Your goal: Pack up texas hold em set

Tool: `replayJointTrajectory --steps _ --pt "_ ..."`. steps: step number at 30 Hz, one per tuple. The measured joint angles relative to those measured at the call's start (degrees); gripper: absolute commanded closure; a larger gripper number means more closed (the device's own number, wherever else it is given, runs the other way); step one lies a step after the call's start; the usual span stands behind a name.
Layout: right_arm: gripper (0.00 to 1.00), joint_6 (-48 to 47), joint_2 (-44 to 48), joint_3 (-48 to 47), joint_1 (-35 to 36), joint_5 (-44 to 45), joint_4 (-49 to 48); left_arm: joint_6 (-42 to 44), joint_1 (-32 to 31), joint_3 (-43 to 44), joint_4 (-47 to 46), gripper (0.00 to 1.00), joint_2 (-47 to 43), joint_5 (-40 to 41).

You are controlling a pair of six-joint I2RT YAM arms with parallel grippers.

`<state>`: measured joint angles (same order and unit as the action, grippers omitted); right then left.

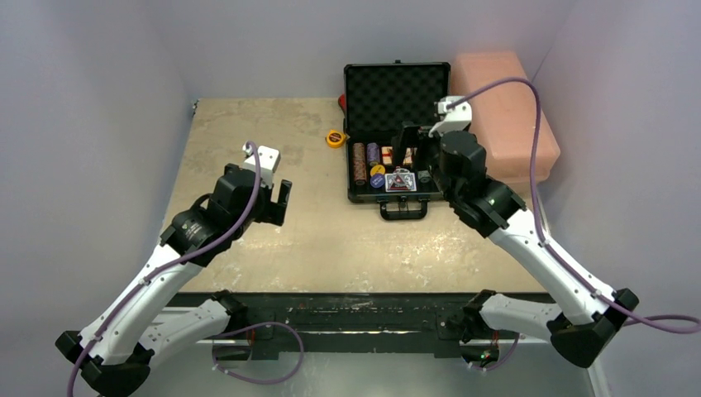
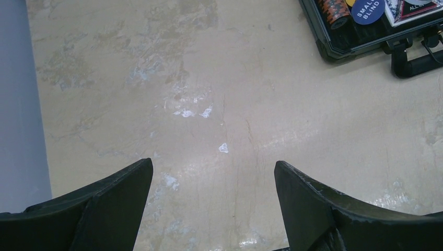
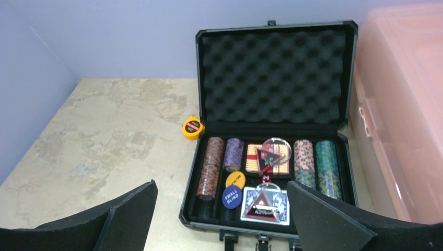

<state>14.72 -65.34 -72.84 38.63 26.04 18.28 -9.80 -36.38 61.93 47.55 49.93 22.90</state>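
Note:
The black briefcase (image 1: 360,192) lies open at the table's far side, its foam-lined lid (image 3: 271,73) standing upright. Inside lie chip stacks (image 3: 211,167), two card decks (image 3: 266,157) under clear markers, a yellow button (image 3: 236,179) and a blue "small blind" button (image 3: 231,197). My right gripper (image 1: 417,157) hovers open and empty above the case's right front part; it also shows in the right wrist view (image 3: 220,188). My left gripper (image 1: 279,205) is open and empty over bare table left of the case, whose corner (image 2: 339,49) shows in the left wrist view beyond the gripper (image 2: 213,164).
A yellow tape measure (image 1: 335,138) lies just left of the case. A pink plastic box (image 1: 504,107) stands against the case's right side. Grey walls enclose the table on the left, back and right. The case handle (image 1: 403,210) points at the arms.

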Motion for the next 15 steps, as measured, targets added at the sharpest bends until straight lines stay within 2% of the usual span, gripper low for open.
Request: replayJointTrajectory --steps 3,7,15 --pt "0.01 2.4 3.4 4.7 0.0 1.6 -1.5 0.0 0.0 0.0 -0.1 0.14 0.2 0.1" --pt "0.01 12.3 5.4 11.0 -1.7 5.4 -0.4 0.0 0.0 0.0 -0.3 0.15 1.0 0.1" --pt "0.01 27.0 -3.5 16.8 -13.2 1.2 8.7 0.4 0.0 0.0 -0.3 0.15 2.1 0.1"
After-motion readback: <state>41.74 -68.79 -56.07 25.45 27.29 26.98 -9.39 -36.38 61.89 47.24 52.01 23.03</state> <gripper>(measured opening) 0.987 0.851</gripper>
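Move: The right hand, empty, hangs high over the case's near side; the case's near right corner lies about 15 cm to its right, hardly ahead, and roughly 34 cm below. The playing cards are some 5 cm ahead and the case handle 2 cm back, both straight below, 32 to 34 cm down. The green chips lie about 14 cm ahead, 10 cm right, 32 cm down. From the left hand that corner is around 10 cm ahead, 49 cm right and 22 cm below. Empty and wide open, the right hand swoops down about 18 cm and some 8 cm to the right, towards the near right corner of the open case and away from the lid. On the way the wrist tips the fingers down by roughly 25 degrees and swings clockwise about as much; they touch nothing. ##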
